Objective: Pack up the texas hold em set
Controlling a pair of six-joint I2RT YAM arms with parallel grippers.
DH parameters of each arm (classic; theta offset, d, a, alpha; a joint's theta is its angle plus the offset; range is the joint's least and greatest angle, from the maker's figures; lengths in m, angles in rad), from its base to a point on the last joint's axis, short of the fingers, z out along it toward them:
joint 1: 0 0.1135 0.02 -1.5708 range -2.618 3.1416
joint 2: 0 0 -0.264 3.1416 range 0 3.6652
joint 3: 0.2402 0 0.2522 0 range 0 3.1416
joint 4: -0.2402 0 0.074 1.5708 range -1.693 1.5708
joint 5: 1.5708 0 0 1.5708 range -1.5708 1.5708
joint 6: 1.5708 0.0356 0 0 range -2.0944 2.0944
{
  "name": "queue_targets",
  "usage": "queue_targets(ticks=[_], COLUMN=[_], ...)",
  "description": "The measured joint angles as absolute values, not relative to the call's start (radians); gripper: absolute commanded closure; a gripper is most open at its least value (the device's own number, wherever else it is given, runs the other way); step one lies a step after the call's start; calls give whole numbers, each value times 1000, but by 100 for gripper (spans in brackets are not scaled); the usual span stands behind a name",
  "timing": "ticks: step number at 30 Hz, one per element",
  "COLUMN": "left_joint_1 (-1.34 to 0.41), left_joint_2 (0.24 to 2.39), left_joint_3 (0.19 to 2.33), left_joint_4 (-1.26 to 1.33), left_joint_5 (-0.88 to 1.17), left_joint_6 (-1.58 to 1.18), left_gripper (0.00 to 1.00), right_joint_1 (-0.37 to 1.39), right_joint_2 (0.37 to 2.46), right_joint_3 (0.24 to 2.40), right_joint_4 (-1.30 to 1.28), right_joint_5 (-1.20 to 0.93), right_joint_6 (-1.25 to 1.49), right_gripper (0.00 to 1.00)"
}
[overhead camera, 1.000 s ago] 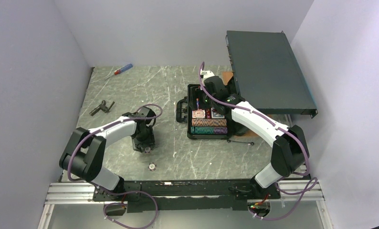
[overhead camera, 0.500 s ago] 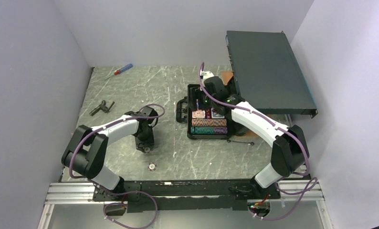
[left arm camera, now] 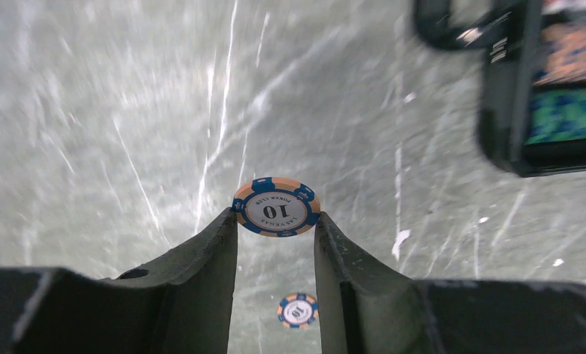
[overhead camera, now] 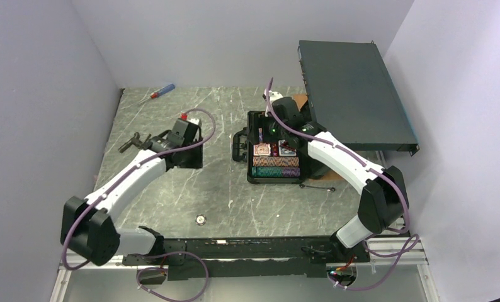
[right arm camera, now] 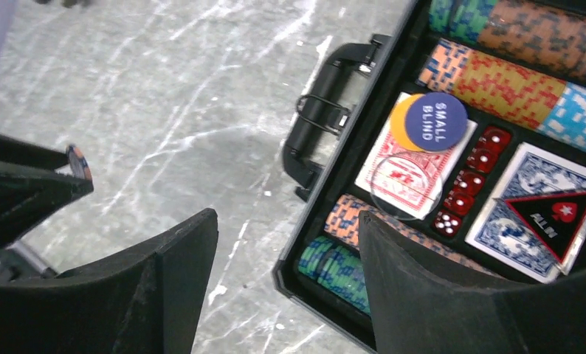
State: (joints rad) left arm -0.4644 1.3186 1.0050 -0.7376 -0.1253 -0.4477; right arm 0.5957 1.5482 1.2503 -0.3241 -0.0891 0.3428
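The open dark case [overhead camera: 250, 165] of the hold em set lies right of centre, its handle [overhead camera: 240, 146] pointing left. Striped chip rows [right arm camera: 497, 81], a red deck [right arm camera: 404, 173], a blue deck [right arm camera: 526, 177], red dice [right arm camera: 471, 184] and a "small blind" button [right arm camera: 438, 122] fill it. My left gripper [left arm camera: 276, 223] is shut on a blue-and-orange "10" chip [left arm camera: 277, 206], held above the table left of the case. A matching chip [overhead camera: 200, 219] lies on the table near the front. My right gripper [right arm camera: 286, 215] hangs open over the case's left wall, holding nothing.
A large flat dark rack box [overhead camera: 357, 94] stands tilted at the back right, beside the case. A red-and-blue screwdriver [overhead camera: 162, 92] lies at the back left, a black tool [overhead camera: 134, 142] at the left, and a thin metal key [overhead camera: 317, 186] just in front of the case.
My left gripper closed on the chip at the table, then rose and swung toward the back with it. The right arm barely moved.
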Motion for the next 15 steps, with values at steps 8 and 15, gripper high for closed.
queue_targets(ticks=[8,15], left_joint_1=[-464,-466], left_joint_2=[1153,1071], left_joint_3=[1106,1067], left_joint_4=[-604,-509], left_joint_5=[-30,123], left_joint_6=[-179,-17], left_gripper=[80,84], right_joint_1=[582,578], right_joint_2=[1551,1662], right_joint_3=[1379,1526], right_joint_4=[-352,-345], right_joint_5=[-301,-548], right_joint_6=[406,496], right_gripper=[25,33])
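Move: The poker chip is already pinched in the left fingers. From the right hand it lies roughly 20 cm to the left, 8 cm back and 7 cm lower, so the open right gripper is the mirror of that from the left hand. The case handle is on the table, about 7 cm left and 6 cm ahead of the right hand, and the case's middle some 7 cm right and 4 cm ahead, both about 16 cm below. The lone chip lies 15 cm straight back of the left hand, 11 cm down. The poker chip is carried up about 13 cm, easing forward early and then right towards the right gripper, while the left wrist tips its fingers up towards level and swings clockwise, keeping its pinch. The empty right hand comes to meet it, rising some 8 cm and going 7 cm left off the case towards the chip, rolling its left side up and turning counter-clockwise with its fingers still wide open. ##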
